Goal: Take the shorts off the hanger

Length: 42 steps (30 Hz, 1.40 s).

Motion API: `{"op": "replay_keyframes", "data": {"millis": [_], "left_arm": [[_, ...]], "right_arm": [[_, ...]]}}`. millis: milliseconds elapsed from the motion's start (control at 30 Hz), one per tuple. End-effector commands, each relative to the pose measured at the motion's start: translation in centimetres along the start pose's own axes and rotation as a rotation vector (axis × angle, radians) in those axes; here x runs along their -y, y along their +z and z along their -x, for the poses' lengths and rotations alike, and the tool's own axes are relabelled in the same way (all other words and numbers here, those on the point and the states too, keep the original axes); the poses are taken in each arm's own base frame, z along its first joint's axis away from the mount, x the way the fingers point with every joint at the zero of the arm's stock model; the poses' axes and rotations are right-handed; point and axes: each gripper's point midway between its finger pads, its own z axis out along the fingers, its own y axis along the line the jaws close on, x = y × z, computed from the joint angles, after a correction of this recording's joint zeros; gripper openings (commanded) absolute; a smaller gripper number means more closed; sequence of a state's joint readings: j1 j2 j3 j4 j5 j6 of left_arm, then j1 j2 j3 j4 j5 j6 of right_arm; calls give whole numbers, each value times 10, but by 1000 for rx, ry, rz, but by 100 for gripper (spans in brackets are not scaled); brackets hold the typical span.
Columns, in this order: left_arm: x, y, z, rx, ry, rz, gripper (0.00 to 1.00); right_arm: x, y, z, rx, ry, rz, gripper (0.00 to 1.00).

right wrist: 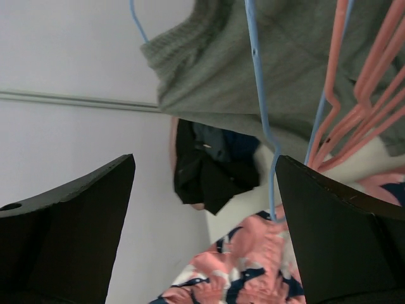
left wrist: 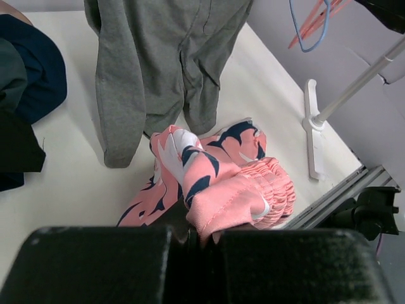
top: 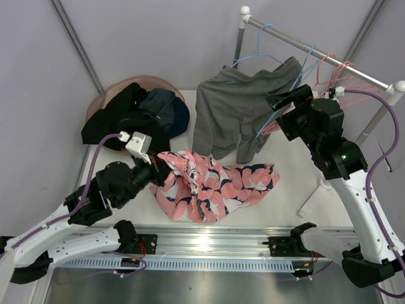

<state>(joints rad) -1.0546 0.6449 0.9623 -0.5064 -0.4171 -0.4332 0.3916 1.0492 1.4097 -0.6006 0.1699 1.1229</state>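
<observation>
The grey shorts (top: 234,114) hang from a blue hanger (top: 262,54) on the rail (top: 316,50), their legs reaching down to the table. My right gripper (top: 281,107) is open beside their right edge; in the right wrist view its jaws (right wrist: 205,221) stand wide apart under the grey cloth (right wrist: 285,69), with the blue hanger wire (right wrist: 259,95) near the right finger. My left gripper (top: 161,168) is shut on the pink printed shorts (top: 215,183), which lie crumpled on the table; the left wrist view shows a pink fold (left wrist: 221,190) pinched in the jaws (left wrist: 209,237). The black shorts (top: 123,120) and the navy shorts (top: 168,111) lie in a basin.
A pink basin (top: 107,95) stands at the back left. Empty pink hangers (top: 332,79) hang on the rail near my right wrist. The rack's white foot (top: 316,196) rests on the table at right. A metal rail (top: 209,244) runs along the near edge.
</observation>
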Motion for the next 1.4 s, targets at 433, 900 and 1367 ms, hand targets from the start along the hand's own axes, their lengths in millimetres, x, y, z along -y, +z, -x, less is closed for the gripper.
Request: {"op": "replay_keyframes", "data": {"millis": [433, 900, 1367], "left_arm": [[-27, -52, 157, 273, 145, 284, 0], [-65, -52, 401, 727, 330, 732, 0], [-290, 119, 294, 275, 215, 1017, 38]], "right_arm": [[50, -70, 42, 153, -330, -233, 99], [38, -98, 29, 115, -329, -33, 99], [-60, -144, 25, 84, -351, 441, 99]]}}
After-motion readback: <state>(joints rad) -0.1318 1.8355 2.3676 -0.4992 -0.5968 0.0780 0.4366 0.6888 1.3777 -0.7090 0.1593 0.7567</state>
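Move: The left hand holds the pink shorts and takes them to the basket, which lies about 35 cm ahead of it, 18 cm to its left and 28 cm lower, dark clothes heaped inside. The grey shorts hang 23 cm ahead and 25 cm right of the left hand. From the open right hand they are about 10 cm ahead, 5 cm left and 15 cm lower; the emptied blue hanger is right at its fingertips, the coral hangers 15 cm right, 5 cm farther out. The left hand keeps the pink shorts pinched and swings them up some 35 cm while starting left and forward, then carries on out and down over the basket, ending about 30 cm forward and 22 cm left of its start, turned some 60 degrees counter-clockwise, its fingers just starting to part. The right hand, fingers staying wide open, backs about 10 cm away from the emptied blue hanger and the rack, drifting right and rolling its left side down. ##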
